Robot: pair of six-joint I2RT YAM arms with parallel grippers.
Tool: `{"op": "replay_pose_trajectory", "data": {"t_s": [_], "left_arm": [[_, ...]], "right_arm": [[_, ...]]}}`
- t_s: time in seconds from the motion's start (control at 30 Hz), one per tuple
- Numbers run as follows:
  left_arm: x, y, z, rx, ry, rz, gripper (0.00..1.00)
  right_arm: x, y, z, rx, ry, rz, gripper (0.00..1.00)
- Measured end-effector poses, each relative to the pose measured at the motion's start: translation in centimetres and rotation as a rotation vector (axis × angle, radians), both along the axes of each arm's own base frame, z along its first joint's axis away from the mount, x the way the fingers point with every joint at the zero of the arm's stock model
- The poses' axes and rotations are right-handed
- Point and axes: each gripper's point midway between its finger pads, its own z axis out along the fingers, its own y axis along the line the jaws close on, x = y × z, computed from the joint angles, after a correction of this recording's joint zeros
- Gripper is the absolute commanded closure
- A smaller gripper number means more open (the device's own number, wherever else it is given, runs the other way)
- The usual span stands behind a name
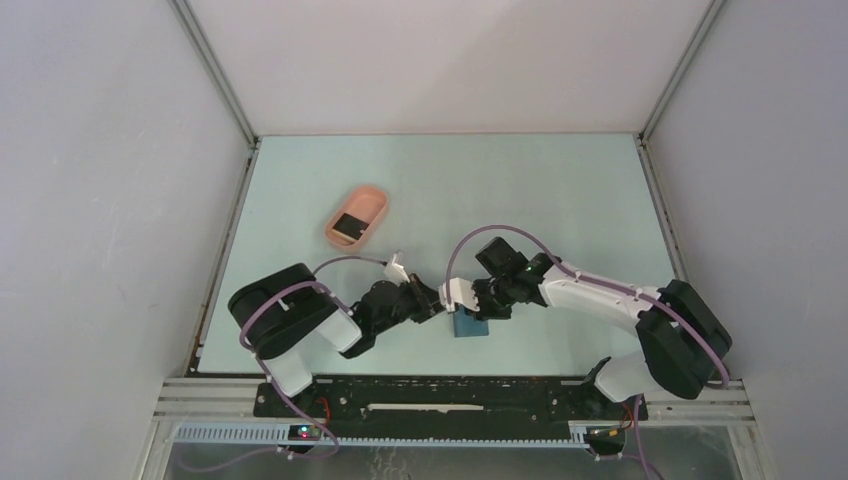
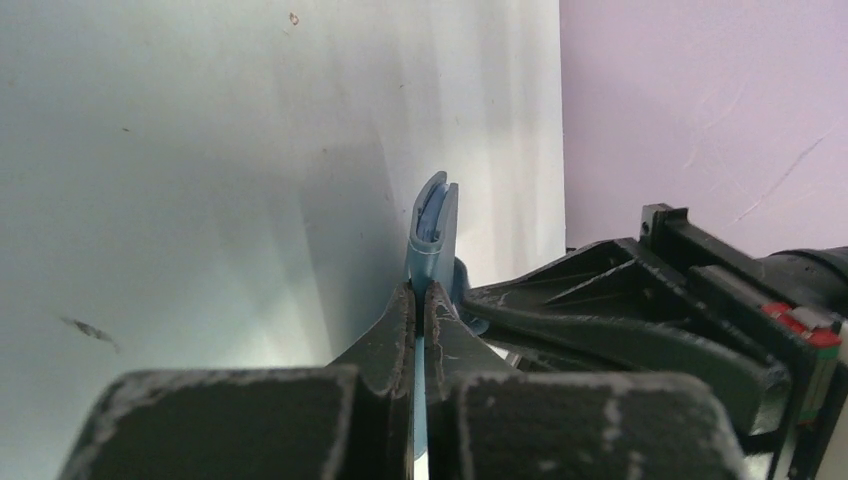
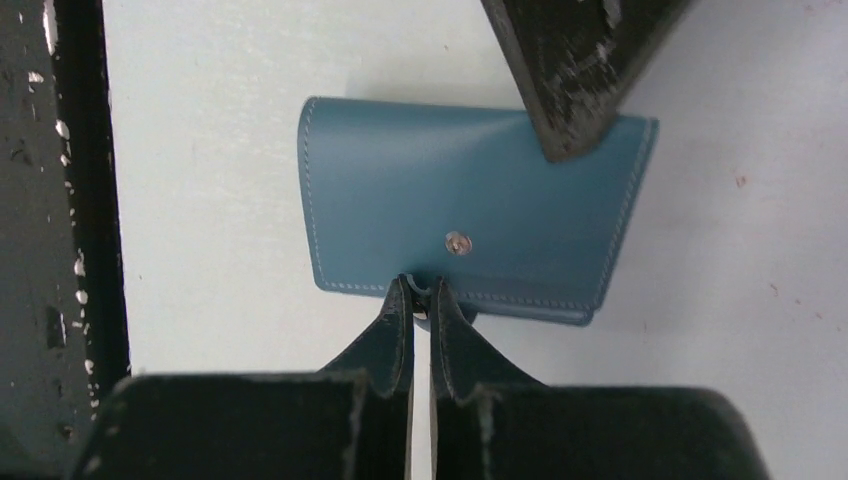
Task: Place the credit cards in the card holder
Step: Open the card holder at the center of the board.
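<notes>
The card holder (image 3: 470, 200) is a closed blue wallet with a metal snap, lying near the table's front edge (image 1: 468, 326). My left gripper (image 2: 421, 292) is shut on one end of it, and the wallet (image 2: 433, 215) shows edge-on beyond the tips. In the right wrist view a left finger (image 3: 575, 70) covers the wallet's far right corner. My right gripper (image 3: 421, 287) is shut on a small blue tab at the wallet's near edge. Both grippers (image 1: 437, 303) (image 1: 468, 298) meet over the wallet. One black credit card (image 1: 349, 225) lies in the pink tray.
The pink oval tray (image 1: 372, 200) stands at the back left of the pale table. A black frame rail (image 1: 450, 395) runs along the near edge, close to the wallet. Grey walls enclose the table on three sides.
</notes>
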Motion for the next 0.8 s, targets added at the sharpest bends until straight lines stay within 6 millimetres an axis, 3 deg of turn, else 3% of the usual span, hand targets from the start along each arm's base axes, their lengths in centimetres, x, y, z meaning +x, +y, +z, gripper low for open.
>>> {"op": "replay_pose_trajectory", "data": {"t_s": [0.07, 0.23, 0.3, 0.4, 0.67, 0.8], "left_arm": [[0.0, 0.0, -0.1, -0.002, -0.002, 0.001, 0.98], [0.4, 0.3, -0.2, 0.009, -0.019, 0.013, 0.6], [0.7, 0.7, -0.3, 0.028, -0.027, 0.02, 0.52], [0.8, 1.2, 0.3, 0.057, -0.051, 0.023, 0.46], [0.4, 2.3, 4.2, 0.102, -0.185, -0.002, 0.33], [-0.9, 1.9, 3.7, 0.136, -0.194, -0.074, 0.25]], "right_arm": [[0.3, -0.5, 0.5, 0.014, 0.007, -0.015, 1.0], [1.8, -2.1, 2.4, 0.082, 0.006, -0.095, 1.0], [2.1, -2.5, 3.0, 0.109, 0.008, -0.115, 1.0], [1.6, -2.5, 3.4, 0.137, 0.043, -0.116, 1.0], [0.5, -1.7, 4.8, 0.234, 0.155, -0.134, 1.0], [0.7, -1.4, 6.0, 0.297, 0.192, -0.172, 1.0]]}}
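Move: The card holder is between my hands. My left hand pinches its far-left part, with its middle roughly 2 cm back, 2 cm right and 2 cm lower. My right hand already grips the short strap at its right edge, with the holder's middle about 1 cm ahead, 3 cm left and a touch below. The pink tray lies some 19 cm ahead and 17 cm left of my left hand, about 4 cm lower. My left fingers open wide and let go of the holder, easing a little forward and then drawing up about 4 cm and left 2 cm, clear of it. My right hand keeps the strap pinched and lifts some 6 cm, first swinging right and forward a couple of centimetres and then easing partly back, while the wrist tips by about 20 degrees. ##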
